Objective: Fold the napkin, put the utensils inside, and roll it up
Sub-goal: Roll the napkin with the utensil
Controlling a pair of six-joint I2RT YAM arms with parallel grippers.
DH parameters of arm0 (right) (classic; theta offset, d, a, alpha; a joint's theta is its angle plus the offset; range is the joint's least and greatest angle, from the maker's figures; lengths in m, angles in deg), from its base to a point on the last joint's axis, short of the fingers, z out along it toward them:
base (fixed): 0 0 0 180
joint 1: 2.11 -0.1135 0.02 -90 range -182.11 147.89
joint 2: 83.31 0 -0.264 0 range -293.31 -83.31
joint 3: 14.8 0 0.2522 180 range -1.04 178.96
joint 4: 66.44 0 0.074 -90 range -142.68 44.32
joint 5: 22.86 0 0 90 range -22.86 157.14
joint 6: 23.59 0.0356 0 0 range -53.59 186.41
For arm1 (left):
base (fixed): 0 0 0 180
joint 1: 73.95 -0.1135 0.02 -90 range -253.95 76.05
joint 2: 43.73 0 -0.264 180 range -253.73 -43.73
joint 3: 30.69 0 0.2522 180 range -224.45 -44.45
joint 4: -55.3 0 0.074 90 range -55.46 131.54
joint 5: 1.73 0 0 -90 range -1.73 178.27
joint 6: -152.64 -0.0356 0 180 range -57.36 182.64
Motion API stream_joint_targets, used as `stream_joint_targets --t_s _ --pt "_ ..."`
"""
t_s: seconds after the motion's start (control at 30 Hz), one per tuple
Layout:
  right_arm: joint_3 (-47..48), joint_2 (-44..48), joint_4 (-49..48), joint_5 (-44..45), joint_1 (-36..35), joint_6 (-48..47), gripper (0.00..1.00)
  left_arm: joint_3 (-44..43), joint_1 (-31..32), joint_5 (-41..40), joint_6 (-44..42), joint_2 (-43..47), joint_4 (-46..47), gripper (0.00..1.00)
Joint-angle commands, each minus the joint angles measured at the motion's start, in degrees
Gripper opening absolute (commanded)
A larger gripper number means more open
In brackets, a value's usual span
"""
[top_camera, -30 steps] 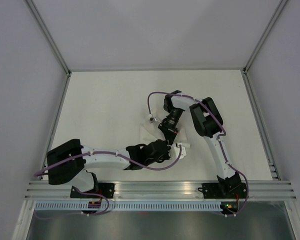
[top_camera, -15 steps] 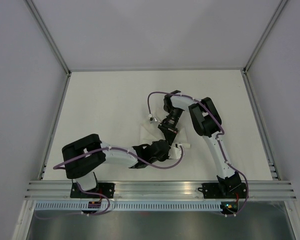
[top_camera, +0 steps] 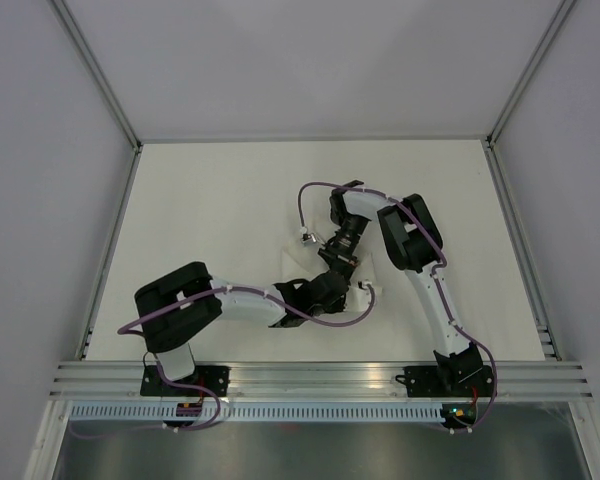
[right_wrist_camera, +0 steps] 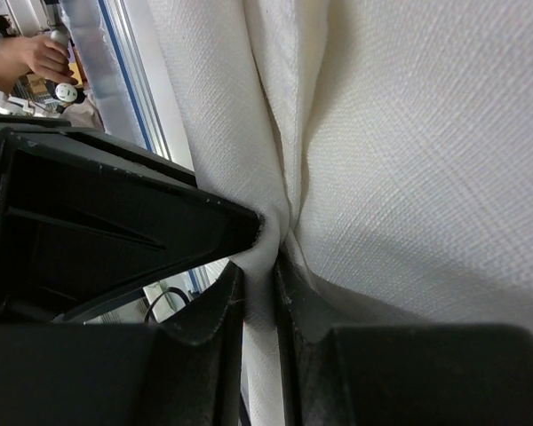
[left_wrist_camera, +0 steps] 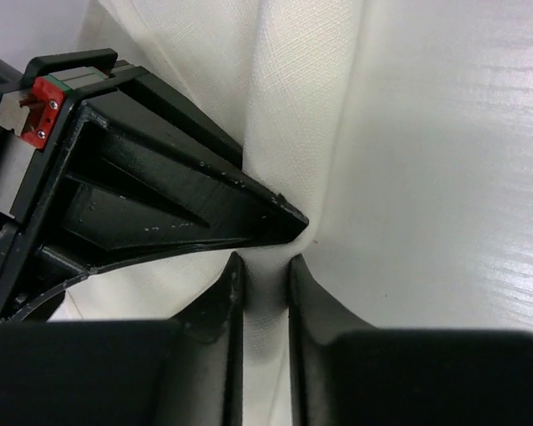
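Note:
The white napkin [top_camera: 296, 266] lies bunched at the middle of the table, mostly hidden under both arms. My left gripper [top_camera: 331, 286] reaches in from the left, and my right gripper [top_camera: 338, 263] comes down from behind; they meet tip to tip. In the left wrist view my left gripper [left_wrist_camera: 265, 266] is shut on a raised fold of the napkin [left_wrist_camera: 409, 133]. The right wrist view shows my right gripper [right_wrist_camera: 259, 271] shut on a fold of the napkin [right_wrist_camera: 409, 124] too. Each wrist view has the other gripper's black finger at its left. The utensils are out of view.
The off-white table [top_camera: 210, 215] is bounded by grey walls at the left, right and back. An aluminium rail [top_camera: 320, 378] runs along the near edge with both arm bases on it. Purple cables [top_camera: 320, 186] loop over the arms.
My left arm lowered its gripper next to the right one, then its jaws closed on the napkin fold. The right gripper kept its hold and barely moved.

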Motion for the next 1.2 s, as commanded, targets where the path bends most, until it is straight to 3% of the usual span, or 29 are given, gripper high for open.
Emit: stream_joint_targets --t_s 0.0,0.1,0.37,0.57,0.77,0.93,1.03,1.17 --pt "-0.1 -4.3 -8.1 8.6 -0.3 -3.9 0.2 -2.8 -2.0 7.7 3.5 -4.6 -7.4 0.12" --pt "-0.5 -3.5 -8.1 7.5 -0.1 -4.1 0.25 -4.1 -2.9 10.8 4.3 -5.4 -9.9 0.03" --pt "-1.6 4.3 -7.9 -1.0 2.7 -6.7 0.51 -6.7 -5.1 19.4 5.8 -6.8 -15.5 0.02" --pt "-0.9 12.0 -9.6 -9.1 7.9 -5.5 0.56 -8.6 -7.0 25.3 6.6 -7.1 -18.8 0.02" --pt "-4.4 18.8 -13.1 -17.5 18.0 -6.8 0.57 -11.3 -9.9 33.7 8.0 -8.1 -21.8 0.02" --pt "-13.7 25.9 -16.8 -20.4 26.5 -13.0 0.57 -14.6 -13.5 41.1 9.0 -10.3 -25.9 0.02" --pt "-21.7 32.1 -24.4 -17.8 29.6 -12.6 0.58 -16.6 -15.8 46.4 9.6 -11.9 -28.7 0.02" --pt "-38.0 42.9 -43.8 -11.0 29.1 -6.4 0.59 -19.6 -19.3 53.8 10.3 -14.3 -32.4 0.02"
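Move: Both hands already pinch the rolled napkin low over the table, the right fingers about 3 cm to the right of the left ones. The roll's middle lies about 2 cm left of the left hand and 5 cm left of the right. Its right end is some 5 cm right and 1 cm back of the right hand; the unrolled flap spreads with its middle roughly 6 cm ahead of the right hand and 3 cm left. Right hand releases the roll, lifting rightward and forward some 17 cm; left keeps pinching, tipping 35 degrees steeper. ##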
